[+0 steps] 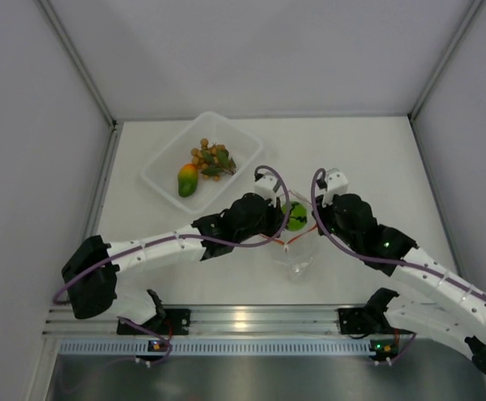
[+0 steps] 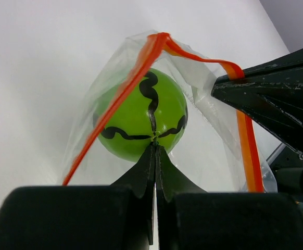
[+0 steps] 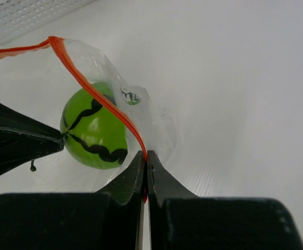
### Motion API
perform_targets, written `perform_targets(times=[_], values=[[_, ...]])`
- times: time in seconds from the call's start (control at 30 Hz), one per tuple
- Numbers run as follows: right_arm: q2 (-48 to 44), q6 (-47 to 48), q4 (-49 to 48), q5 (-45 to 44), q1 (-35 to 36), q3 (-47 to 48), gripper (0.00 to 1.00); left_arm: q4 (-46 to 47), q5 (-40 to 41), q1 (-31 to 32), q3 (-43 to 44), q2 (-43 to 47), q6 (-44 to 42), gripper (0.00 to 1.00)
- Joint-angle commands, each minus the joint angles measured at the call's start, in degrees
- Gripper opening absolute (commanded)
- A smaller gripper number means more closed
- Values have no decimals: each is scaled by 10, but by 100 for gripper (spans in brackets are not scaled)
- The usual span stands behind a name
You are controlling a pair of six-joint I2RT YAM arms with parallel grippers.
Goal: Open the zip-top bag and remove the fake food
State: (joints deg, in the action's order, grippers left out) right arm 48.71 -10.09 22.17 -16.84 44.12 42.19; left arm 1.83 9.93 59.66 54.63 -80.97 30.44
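The zip-top bag (image 1: 298, 255) lies at mid table between my two grippers, its red-orange zip strip (image 2: 136, 73) pulled up into an open loop. A round green ball with dark marks (image 1: 295, 215) sits at the bag's mouth. My left gripper (image 2: 155, 147) is shut, its tips pinching the small nub at the ball's (image 2: 136, 120) centre. My right gripper (image 3: 146, 153) is shut on the zip strip (image 3: 89, 83) beside the ball (image 3: 94, 130). The orange-and-green mango (image 1: 188, 180) and the tan-brown cluster with leaves (image 1: 212, 159) lie in the clear tray (image 1: 174, 144).
The clear tray stands at the back left of the white table. White walls close in the left, back and right sides. An aluminium rail (image 1: 243, 322) with both arm bases runs along the near edge.
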Motion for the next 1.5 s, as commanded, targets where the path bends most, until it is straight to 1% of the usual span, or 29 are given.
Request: perform_targets(times=[0.0, 0.13, 0.2, 0.3, 0.33, 0.43, 0.63, 0.83, 0.87, 0.9, 1.0, 1.03, 1.13, 1.3, 1.47], values=[[-12, -11, -32, -60, 8, -4, 0, -5, -16, -3, 28, 23, 44, 0], [-5, -13, -41, -87, 12, 1, 0, -8, -76, -6, 42, 26, 54, 0], [4, -13, -46, -101, 11, 5, 0, -7, -128, -6, 50, 27, 52, 0], [27, -5, -47, -115, 11, 14, 0, 8, -158, -7, 43, 37, 42, 0], [34, -5, -46, -115, 12, 15, 0, 29, -165, -6, 35, 50, 41, 0], [53, -10, -52, -108, 12, 15, 0, 64, -166, -7, -1, 72, 41, 0], [46, -23, -87, -86, 12, -7, 0, 157, -158, -7, -72, 123, 56, 0], [41, -52, -118, -33, 12, -13, 0, 265, -110, -7, -130, 129, 88, 0], [39, -56, -124, -25, 12, -17, 0, 279, -86, -8, -138, 129, 92, 0], [38, -63, -135, -7, 12, -19, 0, 312, -76, -8, -146, 128, 95, 0], [32, -77, -150, 21, 12, -24, 0, 359, -43, -7, -171, 126, 103, 0], [32, -78, -152, 25, 12, -26, 0, 384, -39, -7, -174, 123, 105, 0], [35, -83, -153, 28, 11, -31, 0, 416, -31, -7, -173, 116, 103, 0], [36, -88, -159, 15, 11, -48, 0, 434, -40, -7, -154, 120, 96, 0], [78, -91, -145, -6, 11, -31, 0, 434, -47, -8, -144, 135, 107, 0]])
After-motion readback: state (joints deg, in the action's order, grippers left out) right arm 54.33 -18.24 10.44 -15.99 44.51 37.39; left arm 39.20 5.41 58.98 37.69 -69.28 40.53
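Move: The green ball is already pinched by its tuft in the left fingers, inside the bag, its middle about 3 cm ahead, 3 cm right and 3 cm below. The tray lies some 25 cm ahead, 26 cm left and 11 cm lower; the bag rim pinched by the right fingers is roughly 8 cm right and 1 cm ahead. From the right hand the ball sits about 3 cm ahead, 5 cm left and 3 cm below. Keeping its pinch on the ball's tuft, the left hand draws up and back, then on upward and part-way forward again, about 10 cm up in all, rolling some 35 degrees so the fingers end nearly level. The right fingers keep hold of the rim, easing forward, right and down, then about 4 cm left. ##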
